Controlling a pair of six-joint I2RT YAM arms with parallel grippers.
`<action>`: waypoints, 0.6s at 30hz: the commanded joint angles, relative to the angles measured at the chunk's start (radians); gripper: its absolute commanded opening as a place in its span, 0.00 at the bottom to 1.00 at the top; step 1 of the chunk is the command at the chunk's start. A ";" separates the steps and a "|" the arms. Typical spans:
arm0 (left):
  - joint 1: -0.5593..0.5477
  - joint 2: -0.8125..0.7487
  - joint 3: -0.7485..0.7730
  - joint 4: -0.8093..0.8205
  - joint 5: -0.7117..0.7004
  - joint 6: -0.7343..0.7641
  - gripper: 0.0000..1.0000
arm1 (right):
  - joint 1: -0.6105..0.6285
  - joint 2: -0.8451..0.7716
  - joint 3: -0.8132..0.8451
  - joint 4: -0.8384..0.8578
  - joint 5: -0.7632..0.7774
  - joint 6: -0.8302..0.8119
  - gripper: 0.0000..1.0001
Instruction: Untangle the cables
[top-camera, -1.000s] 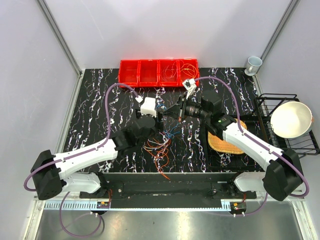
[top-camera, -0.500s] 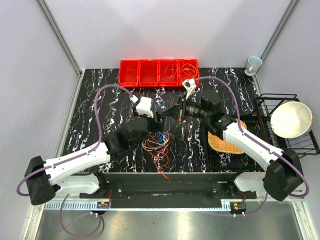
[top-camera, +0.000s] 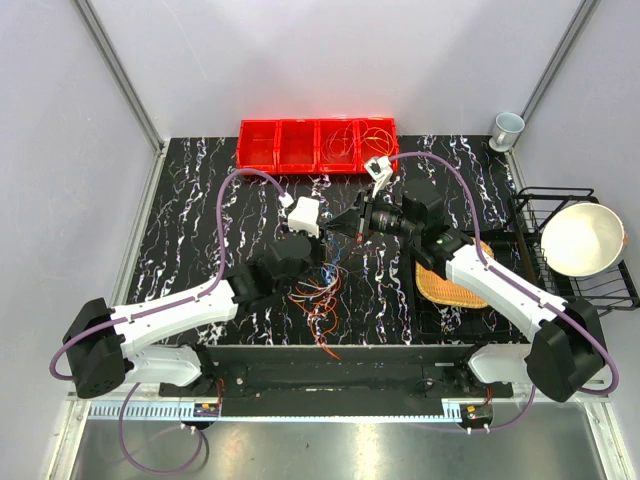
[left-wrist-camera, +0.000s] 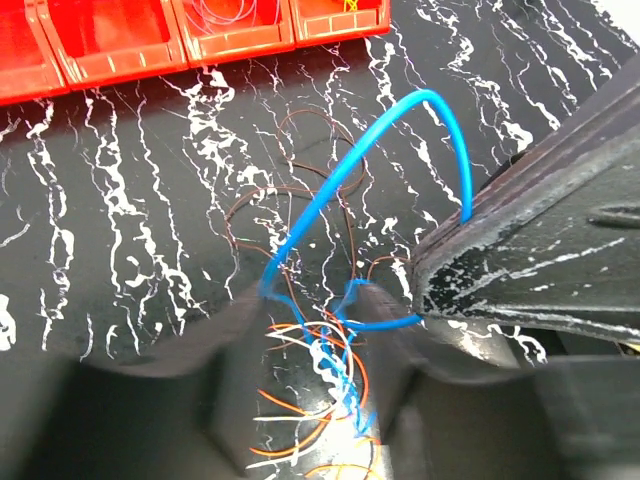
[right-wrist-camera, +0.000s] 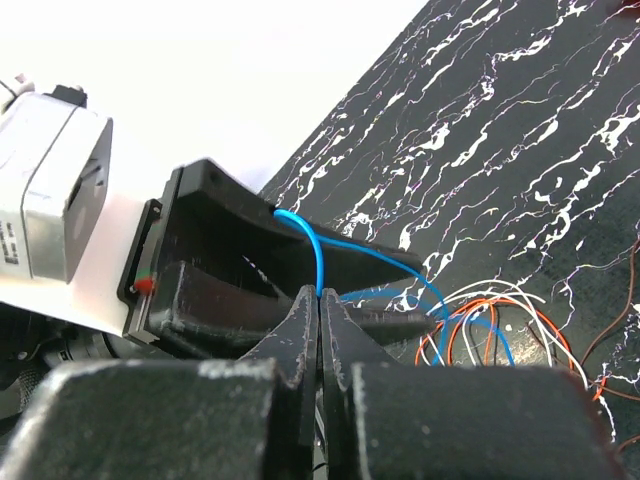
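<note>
The cables (top-camera: 318, 295) lie in a loose orange, white and blue tangle on the black marbled table (top-camera: 200, 230). My right gripper (top-camera: 340, 228) (right-wrist-camera: 320, 295) is shut on the blue cable (right-wrist-camera: 310, 235), which it holds above the table. This blue cable (left-wrist-camera: 340, 170) arches up from the tangle to the right gripper's fingers (left-wrist-camera: 520, 250). My left gripper (top-camera: 322, 250) (left-wrist-camera: 310, 300) faces the right one closely. Its jaws stand apart around the lower blue strands, with orange and white cables (left-wrist-camera: 300, 400) below the gap. Thin brown loops (left-wrist-camera: 300, 125) lie on the table beyond.
A red tray of bins (top-camera: 262, 145) stands at the back, with coiled cables (top-camera: 360, 138) in its right compartments. A woven mat (top-camera: 445, 285) lies under the right arm. A wire rack (top-camera: 530, 215) with a white bowl (top-camera: 583, 238) stands at the right, a cup (top-camera: 507, 128) behind it.
My left gripper has shifted right, closer to the right gripper, and its jaws have narrowed around the blue cable. The right arm has not moved.
</note>
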 joint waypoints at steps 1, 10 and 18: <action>-0.003 -0.009 0.035 0.095 -0.023 0.027 0.25 | 0.007 -0.018 0.047 0.035 -0.028 0.007 0.00; -0.003 -0.052 -0.003 0.119 -0.018 0.035 0.00 | 0.007 -0.004 0.061 0.023 -0.034 0.004 0.00; -0.003 -0.095 -0.005 0.087 -0.051 0.026 0.00 | 0.006 -0.009 0.087 -0.057 0.016 -0.031 0.36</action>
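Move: The left hand aims at the blue cable stretch already running between its half-open fingertips, practically at its hand point. From the right hand, whose shut fingers still hold the same cable, that stretch lies about 4 cm left, 2 cm ahead and 5 cm lower. The orange-and-white tangle's middle is roughly 6 cm behind the left hand and 1 cm to its left, and the brown cable about 10 cm ahead and 5 cm right, both some 20 cm below. The left hand closes its fingers fully and pinches the blue cable beside the right gripper, barely shifting at first, then rises about 2.5 cm above the table with the cable kept between its fingertips. The right hand stays almost in place, lifting by less than 1 cm, and only after the left has shut does it begin to open, to roughly a quarter of its range, to hand the cable over. ##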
